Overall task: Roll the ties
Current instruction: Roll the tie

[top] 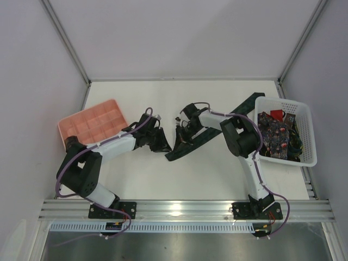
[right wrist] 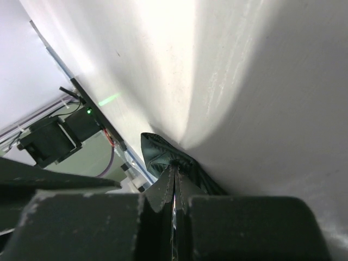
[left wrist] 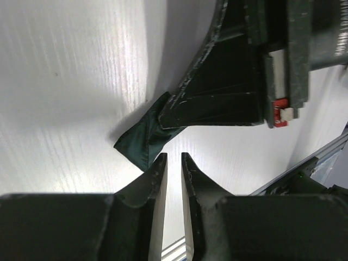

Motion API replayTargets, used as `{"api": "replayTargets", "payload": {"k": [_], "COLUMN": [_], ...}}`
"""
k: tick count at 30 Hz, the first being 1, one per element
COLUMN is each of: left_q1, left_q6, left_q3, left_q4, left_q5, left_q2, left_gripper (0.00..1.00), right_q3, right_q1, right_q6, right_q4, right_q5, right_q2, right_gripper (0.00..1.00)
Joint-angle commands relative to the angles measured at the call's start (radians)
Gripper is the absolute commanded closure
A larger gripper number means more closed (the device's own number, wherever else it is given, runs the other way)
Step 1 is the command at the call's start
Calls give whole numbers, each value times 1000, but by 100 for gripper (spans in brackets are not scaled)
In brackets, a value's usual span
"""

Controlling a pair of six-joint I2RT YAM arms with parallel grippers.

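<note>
A long dark green tie lies aslant on the white table, running from mid-table up toward the basket. My right gripper is shut on its lower end, and the bunched fabric pokes out past the fingertips of the right gripper. My left gripper sits close beside it on the left. In the left wrist view the left gripper has its jaws a narrow gap apart with nothing between them. The tie's pointed tip lies just beyond the left finger, under the right gripper's fingers.
A white lattice basket at the right holds more ties, one floral and one red. A pink compartment tray sits at the left behind the left arm. The table's metal rail runs along the near edge.
</note>
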Motion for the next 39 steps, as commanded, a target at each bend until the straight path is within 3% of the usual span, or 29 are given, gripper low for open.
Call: {"api": "replayTargets", "payload": {"k": [1,11,18,20,24,29,39], "left_q1": [3,14,26,26,26,24,14], "left_q6": [-27,-31,-98,-136,-207,-349,-406], "left_q3": [-12,-2,-3,-20,-42,-130,-177], "left_q4": [-7,-66,-104,-83,-44,65,201], "left_q5": [13,2,75,109,134,118,77], "left_q2": [14,5,11,13,43,33,71], "left_gripper": [79,78,60,53,46,45,40], "right_q3": [-3,-18,-32,-34,-61,-101,-109], "right_q1": [-2,-2,-2,-5,-17,-23,-23], "right_q6": [-10,-51,-62,-63,-46,-22,-22], "right_q4": [10,-32,-24,-19,11,60,77], "right_q5": [71,83,124,147,144,117,100], "right_q2": [-72,-84,-75,-80,-84,-90,-74], "right_gripper": [98,96,96,97,97,97,98]}}
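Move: The tie's rolled end lies about 5 cm below the left hand, roughly 2 cm back and 1 cm to its right. The middle of the tie's flat length is some 22 cm to the left hand's right and 10 cm ahead; the pink tray is about 33 cm to its left and 9 cm farther out. For the right hand, already at the roll, that rolled end sits about 3 cm back, 2 cm left and 1 cm lower. Down and back goes the left hand, about 5 cm overall, its part-closed fingers spreading wide and its wrist tilting and turning counter-clockwise some 25 degrees, to bring the fingers about the tie's rolled end; it overshoots backward, then eases forward again. The right hand keeps its nearly shut tips on the roll and draws slightly right. ##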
